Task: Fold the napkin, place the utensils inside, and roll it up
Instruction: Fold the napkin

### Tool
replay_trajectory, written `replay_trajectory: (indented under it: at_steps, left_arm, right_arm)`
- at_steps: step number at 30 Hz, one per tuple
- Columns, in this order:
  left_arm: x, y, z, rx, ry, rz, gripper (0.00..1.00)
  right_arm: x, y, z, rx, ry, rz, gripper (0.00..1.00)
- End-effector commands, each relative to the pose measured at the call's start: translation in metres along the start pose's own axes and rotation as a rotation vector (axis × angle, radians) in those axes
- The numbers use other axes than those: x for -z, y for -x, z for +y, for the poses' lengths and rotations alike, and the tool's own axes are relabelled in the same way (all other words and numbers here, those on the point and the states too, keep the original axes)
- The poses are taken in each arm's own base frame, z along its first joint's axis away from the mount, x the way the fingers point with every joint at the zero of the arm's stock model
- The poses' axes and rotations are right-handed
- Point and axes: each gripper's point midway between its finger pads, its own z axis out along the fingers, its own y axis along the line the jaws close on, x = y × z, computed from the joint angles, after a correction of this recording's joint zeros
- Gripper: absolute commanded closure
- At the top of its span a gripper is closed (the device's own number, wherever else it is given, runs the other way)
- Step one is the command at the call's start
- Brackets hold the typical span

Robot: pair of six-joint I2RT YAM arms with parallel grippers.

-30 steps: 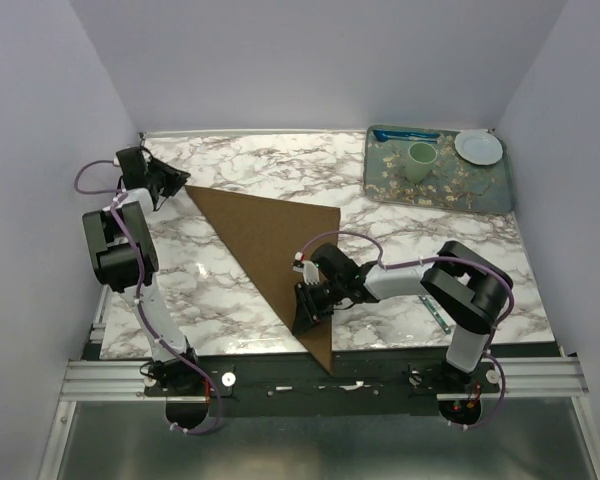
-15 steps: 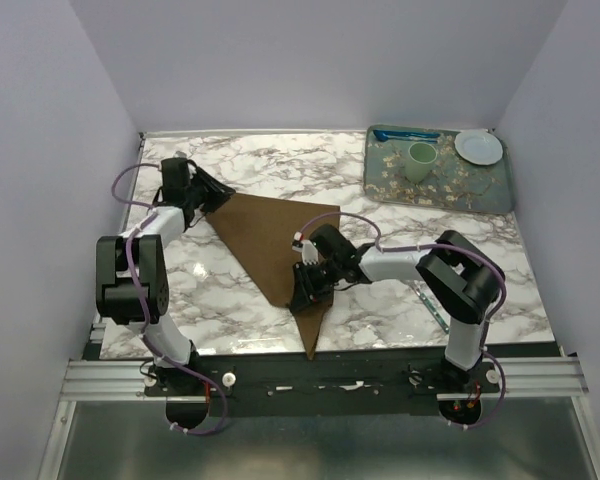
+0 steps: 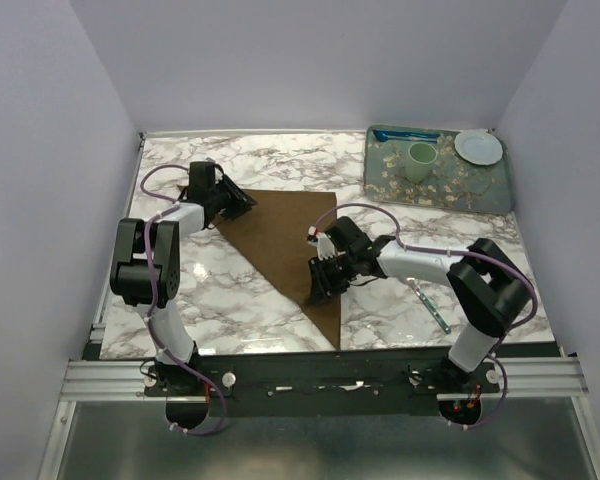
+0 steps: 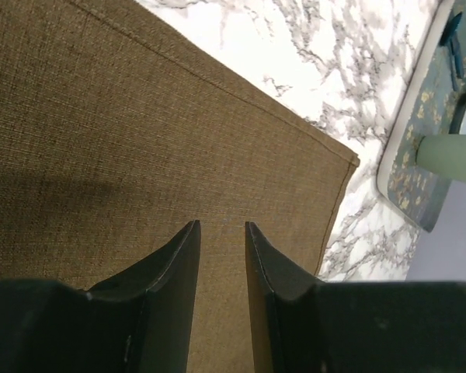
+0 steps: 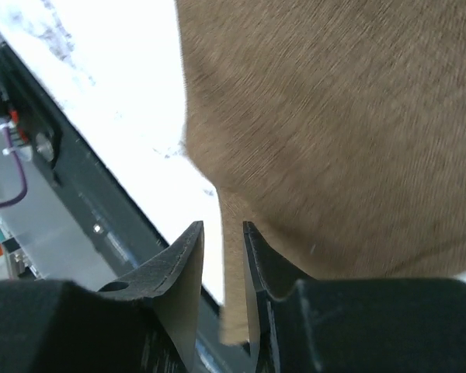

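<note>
The brown napkin (image 3: 290,230) lies folded into a triangle mid-table, its narrow tip pointing at the near edge. My left gripper (image 3: 235,200) hovers low over the napkin's back left part. In the left wrist view its jaws (image 4: 221,224) stand a little apart above flat cloth (image 4: 179,116), pinching nothing. My right gripper (image 3: 320,290) sits on the napkin's lower part. Its jaws (image 5: 223,225) are also slightly apart, with the cloth (image 5: 334,116) and its tip showing below them. The spoon (image 3: 432,308), with its thin teal handle, lies on the marble to the right of the napkin.
A patterned tray (image 3: 440,192) at the back right carries a green cup (image 3: 421,160), a white plate (image 3: 478,147) and a bright blue utensil (image 3: 405,133). The tray (image 4: 408,167) and cup (image 4: 450,155) show at the right of the left wrist view. Walls close in on three sides.
My left gripper has swung right from the back left corner onto the napkin. The right gripper moved slightly right. The napkin shifted slightly back, and its tip pulled back from the near edge.
</note>
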Motion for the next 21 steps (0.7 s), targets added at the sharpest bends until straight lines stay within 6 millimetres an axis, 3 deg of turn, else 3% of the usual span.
replay_trajectory:
  at_steps: [1, 7, 11, 15, 18, 21]
  left_arm:
    - [-0.013, -0.001, 0.02, 0.031, 0.072, -0.008, 0.62]
    - [-0.03, 0.002, 0.043, 0.084, 0.118, -0.023, 0.62]
    - [-0.033, 0.004, 0.052, 0.1, 0.143, -0.029, 0.62]
    - [-0.035, 0.008, 0.061, 0.144, 0.139, -0.031, 0.62]
    - [-0.034, 0.017, 0.062, 0.173, 0.141, -0.055, 0.62]
    - [-0.031, 0.026, 0.061, 0.158, 0.14, -0.063, 0.62]
  right_arm:
    - [0.021, -0.007, 0.009, -0.009, 0.004, -0.02, 0.65]
    - [0.006, -0.038, 0.015, -0.073, 0.106, 0.033, 0.65]
    - [0.003, -0.06, -0.01, -0.092, 0.02, 0.036, 0.66]
    - [0.004, -0.07, -0.032, -0.099, -0.078, 0.029, 0.66]
    - [0.006, -0.071, -0.043, -0.107, -0.137, 0.028, 0.66]
    - [0.018, -0.053, -0.033, -0.078, -0.139, -0.033, 0.66]
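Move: The napkin lies under both hands. Its middle is about 10 cm right of the left hand, 7 cm back and 5 cm below; its far right corner is some 25 cm right and 4 cm ahead. From the right hand, the napkin's near corner is about 13 cm back, 8 cm right and 2 cm below, and the spoon is some 31 cm right, level with it. Left hand presses down 4 cm onto the napkin; right lifts slightly, then lands 6 cm back-right, nearer the corner. ##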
